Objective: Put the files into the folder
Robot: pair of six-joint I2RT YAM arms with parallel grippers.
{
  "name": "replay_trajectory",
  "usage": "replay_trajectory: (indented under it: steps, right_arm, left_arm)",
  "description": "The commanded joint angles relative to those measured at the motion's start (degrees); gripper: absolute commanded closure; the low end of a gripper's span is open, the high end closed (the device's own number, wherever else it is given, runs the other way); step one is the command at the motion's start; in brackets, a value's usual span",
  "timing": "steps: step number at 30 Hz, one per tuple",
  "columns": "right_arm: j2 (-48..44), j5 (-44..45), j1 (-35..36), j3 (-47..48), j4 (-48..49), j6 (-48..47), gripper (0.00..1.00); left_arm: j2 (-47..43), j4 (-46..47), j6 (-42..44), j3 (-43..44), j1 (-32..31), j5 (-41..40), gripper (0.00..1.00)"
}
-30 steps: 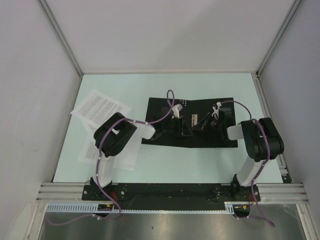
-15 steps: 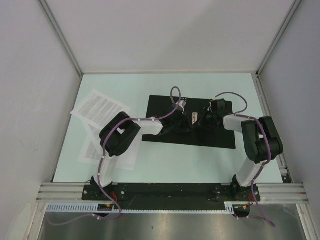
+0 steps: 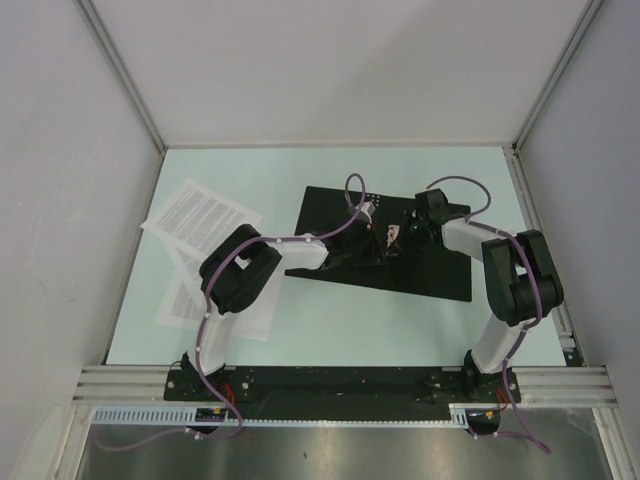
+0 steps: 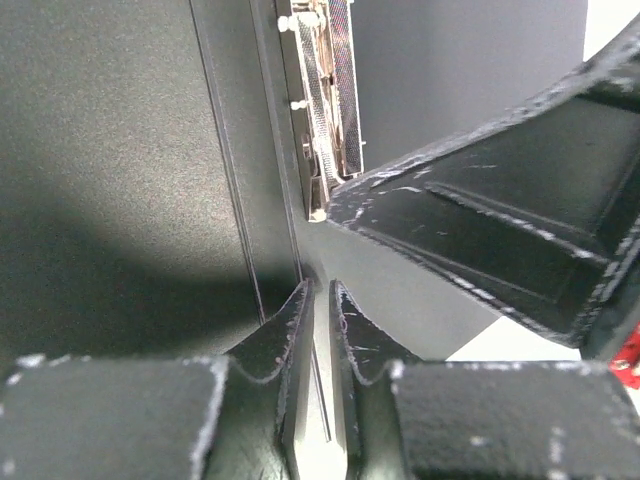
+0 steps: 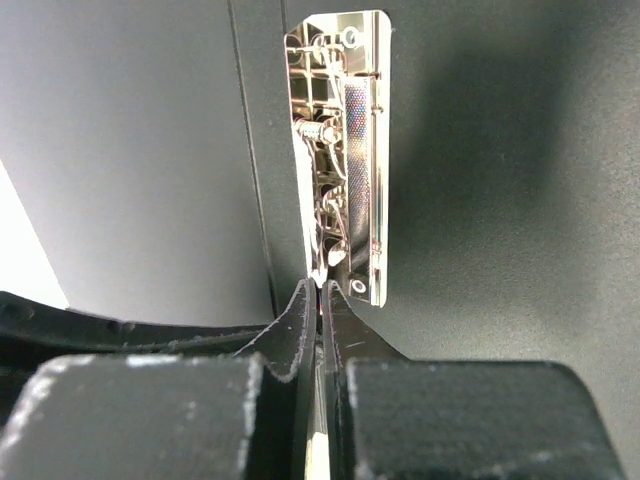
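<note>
The folder [image 3: 440, 272] lies open on the table with its black inside up and the metal spine clip [image 5: 345, 150] in the middle. My right gripper [image 5: 320, 292] is shut, and its tips touch the near end of that clip. My left gripper [image 4: 320, 298] points down at the spine crease just beside the clip [image 4: 325, 100]. Its jaws stand a narrow slit apart with nothing between them. The files [image 3: 200, 215] are white printed sheets lying left of the folder, and one sheet [image 3: 225, 305] sits partly under my left arm.
The right gripper's black finger [image 4: 500, 230] crosses close in front of the left wrist camera. Grey walls enclose the pale green table [image 3: 330, 325] on three sides. The arm bases stand on the rail at the near edge.
Both grippers have closed in on the spine clip, the right one moving only a little. The left jaws have narrowed to a slit. The folder has shifted slightly.
</note>
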Motion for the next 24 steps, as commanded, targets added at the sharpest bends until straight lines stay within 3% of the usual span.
replay_trajectory:
  steps: [1, 8, 13, 15, 16, 18, 19, 21, 24]
  right_arm:
    - [-1.48, -1.37, -3.49, -4.69, -1.08, -1.96, 1.0]
    - [-3.78, -9.65, -4.54, 2.16, 0.59, -2.31, 1.0]
    - [-2.64, -17.55, -6.56, 2.43, 4.72, -1.0, 0.98]
    - [-2.55, -19.32, -6.91, 2.43, 7.52, -0.38, 0.87]
    - [-2.64, -20.63, -7.0, 2.43, 8.41, -0.12, 0.74]
    - [-2.9, -21.61, -7.0, 2.43, 11.05, 0.41, 0.64]
    - [-2.99, -22.22, -7.0, 2.43, 11.75, 0.67, 0.54]
    - [-2.9, -22.84, -7.0, 2.43, 13.42, 1.12, 0.46]
    - [-2.73, -23.54, -7.09, 2.43, 13.52, 1.29, 0.42]
  left_arm:
    - [-0.45, -0.52, -2.55, -0.52, -0.44, 1.38, 0.84]
    - [-1.85, 5.44, -0.62, -4.82, -0.61, 4.44, 0.8]
    - [-4.22, 9.14, 1.04, -6.93, -0.61, 8.14, 0.68]
    - [-5.28, 9.76, 2.1, -7.72, -0.61, 9.11, 0.63]
    - [-6.33, 9.67, 2.45, -7.99, -0.61, 9.2, 0.61]
    - [-7.47, 8.97, 3.68, -8.25, -0.61, 9.46, 0.58]
    - [-8.35, 7.92, 4.03, -8.17, -0.61, 9.64, 0.57]
    - [-9.23, 7.74, 4.48, -8.86, -0.61, 9.99, 0.55]
    - [-11.78, 8.35, 4.39, -10.62, -0.61, 10.08, 0.51]
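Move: The folder's metal clip runs away from the shut right fingertips, which are at its near end. Its middle is about 4 cm ahead of them, at nearly their own height. The open folder's middle is also some 4 cm ahead and 2 cm to the left, and the upper file lies roughly 50 cm left and 11 cm farther out. From the left hand the clip's middle is about 8 cm ahead and 3 cm to the right. The clip's lever, its near end still between the shut right fingertips, is levered up off the folder. The right hand climbs about 6 cm and drifts nearly 3 cm forward, tilting some 20 degrees, its fingers opening only late to let the lever go. The left hand, by the spine, draws back about 4 cm away from the clip, rises late and opens to half. ##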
